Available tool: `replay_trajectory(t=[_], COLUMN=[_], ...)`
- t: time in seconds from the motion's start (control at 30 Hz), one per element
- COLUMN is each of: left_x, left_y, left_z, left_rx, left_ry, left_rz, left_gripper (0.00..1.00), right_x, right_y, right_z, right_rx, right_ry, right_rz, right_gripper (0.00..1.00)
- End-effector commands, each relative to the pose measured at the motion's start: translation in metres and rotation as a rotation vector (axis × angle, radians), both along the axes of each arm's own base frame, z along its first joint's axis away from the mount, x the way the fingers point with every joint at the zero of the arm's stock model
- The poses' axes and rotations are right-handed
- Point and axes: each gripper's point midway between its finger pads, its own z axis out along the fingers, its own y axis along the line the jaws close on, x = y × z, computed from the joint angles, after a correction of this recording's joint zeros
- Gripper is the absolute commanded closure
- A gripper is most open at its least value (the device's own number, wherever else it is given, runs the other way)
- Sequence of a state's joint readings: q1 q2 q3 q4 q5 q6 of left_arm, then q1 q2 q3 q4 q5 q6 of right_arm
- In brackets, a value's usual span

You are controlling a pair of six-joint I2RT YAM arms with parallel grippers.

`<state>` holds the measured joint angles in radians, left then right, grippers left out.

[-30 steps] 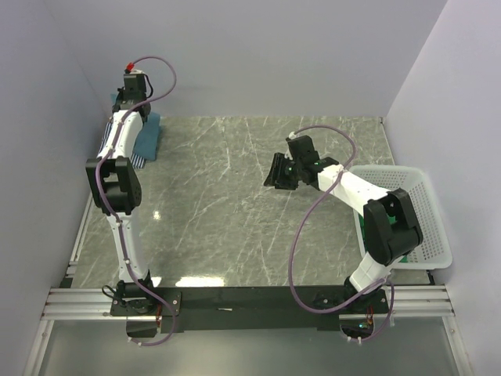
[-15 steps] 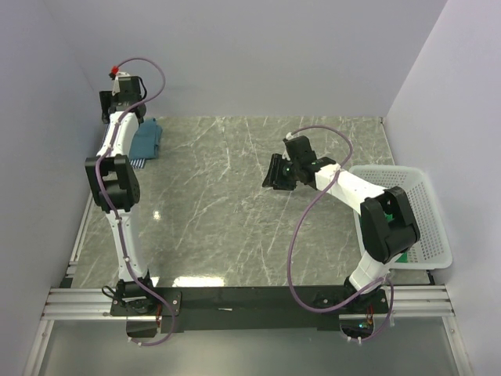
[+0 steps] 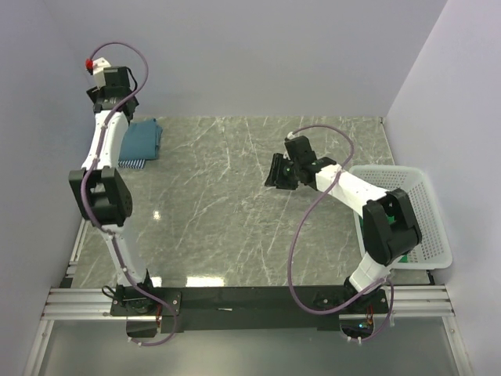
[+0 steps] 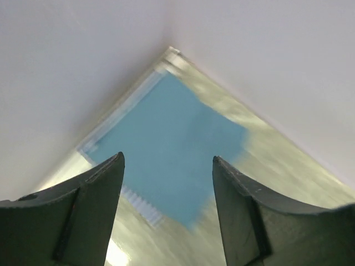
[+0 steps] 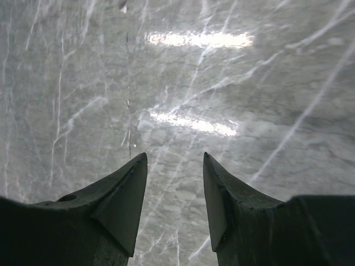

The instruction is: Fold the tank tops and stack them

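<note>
A folded teal-blue tank top [image 3: 144,139] lies at the table's far left corner. It rests on a navy-and-white striped tank top, whose edge [image 3: 131,164] sticks out at the near side. In the left wrist view the teal top [image 4: 172,138] fills the middle and the striped edge [image 4: 142,203] shows below it. My left gripper [image 4: 167,158] hangs open well above the stack, holding nothing. My right gripper [image 5: 175,156] is open over bare marble at mid-table [image 3: 279,171]. A bit of green fabric [image 3: 404,257] shows in the basket, mostly hidden by the right arm.
A white mesh basket [image 3: 423,205] stands at the table's right edge, under the right arm's elbow. Grey walls close in the back and both sides; the stack lies close to the left wall and back corner.
My left gripper has opened, let go of the teal top and risen toward the back left corner. The teal top stays on the striped one. The right arm has not moved.
</note>
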<state>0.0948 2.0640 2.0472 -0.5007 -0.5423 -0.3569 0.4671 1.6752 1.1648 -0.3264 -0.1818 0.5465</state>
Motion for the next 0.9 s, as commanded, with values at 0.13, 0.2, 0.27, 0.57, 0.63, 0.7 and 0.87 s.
replay_trajectory(t=[0.13,0.2,0.27,0.57,0.63,0.7,0.87], left_x=[-0.053,-0.077,-0.110,-0.221,-0.236,-0.247,-0.260], left_y=[-0.163,-0.226,-0.260,-0.382,-0.391,-0.397,-0.400], left_z=[0.053,0.035,0.023,-0.014,-0.016,-0.018,-0.019], left_rx=[-0.272,-0.299,-0.315,-0.421,-0.425,-0.432,-0.429], left_ry=[-0.183,-0.134,-0.116,-0.003,0.014,0.020,0.038], left_rz=[-0.318,-0.470,-0.553,-0.921,-0.956,-0.987,-1.039], left_gripper=[0.28,0.28,0.28,0.28,0.27,0.27,0.28], right_x=[0.013,0.006,0.001,-0.047,-0.059,-0.076,-0.103], right_y=[-0.046,-0.070,-0.113,-0.278,-0.305,-0.325,-0.358], right_z=[0.095,0.110,0.120,0.106,0.094,0.072,0.026], right_rx=[-0.097,-0.148,-0.250,-0.406,-0.405,-0.405,-0.374], right_ry=[-0.248,-0.261,-0.277,-0.149,-0.104,-0.048,0.044], right_rz=[-0.189,-0.276,-0.434,-1.019,-1.135,-1.212,-1.373], right_gripper=[0.48,0.48,0.47,0.35,0.32,0.28,0.25])
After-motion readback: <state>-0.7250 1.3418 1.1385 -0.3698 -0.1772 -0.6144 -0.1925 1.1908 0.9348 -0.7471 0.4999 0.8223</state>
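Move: The green tank top lies heaped in the white basket, some 31 cm to my right hand's right, about 12 cm back and 12 cm below; the basket's middle sits roughly 6 cm farther right than the top. From my left hand that green top is some 80 cm to the right, 34 cm back and well below. The folded stack lies just under my left hand, about 5 cm back, 2 cm left and 27 cm down. I swing my right hand about 35 cm right to above the green tank top, arching up over the basket's near side, then sinking and drawing back, turning some 70 degrees clockwise as the fingers open wider. Meanwhile my empty left hand, fingers still open, leaves the folded stack and sweeps right and back to above the bare middle of the table, turning clockwise too. ##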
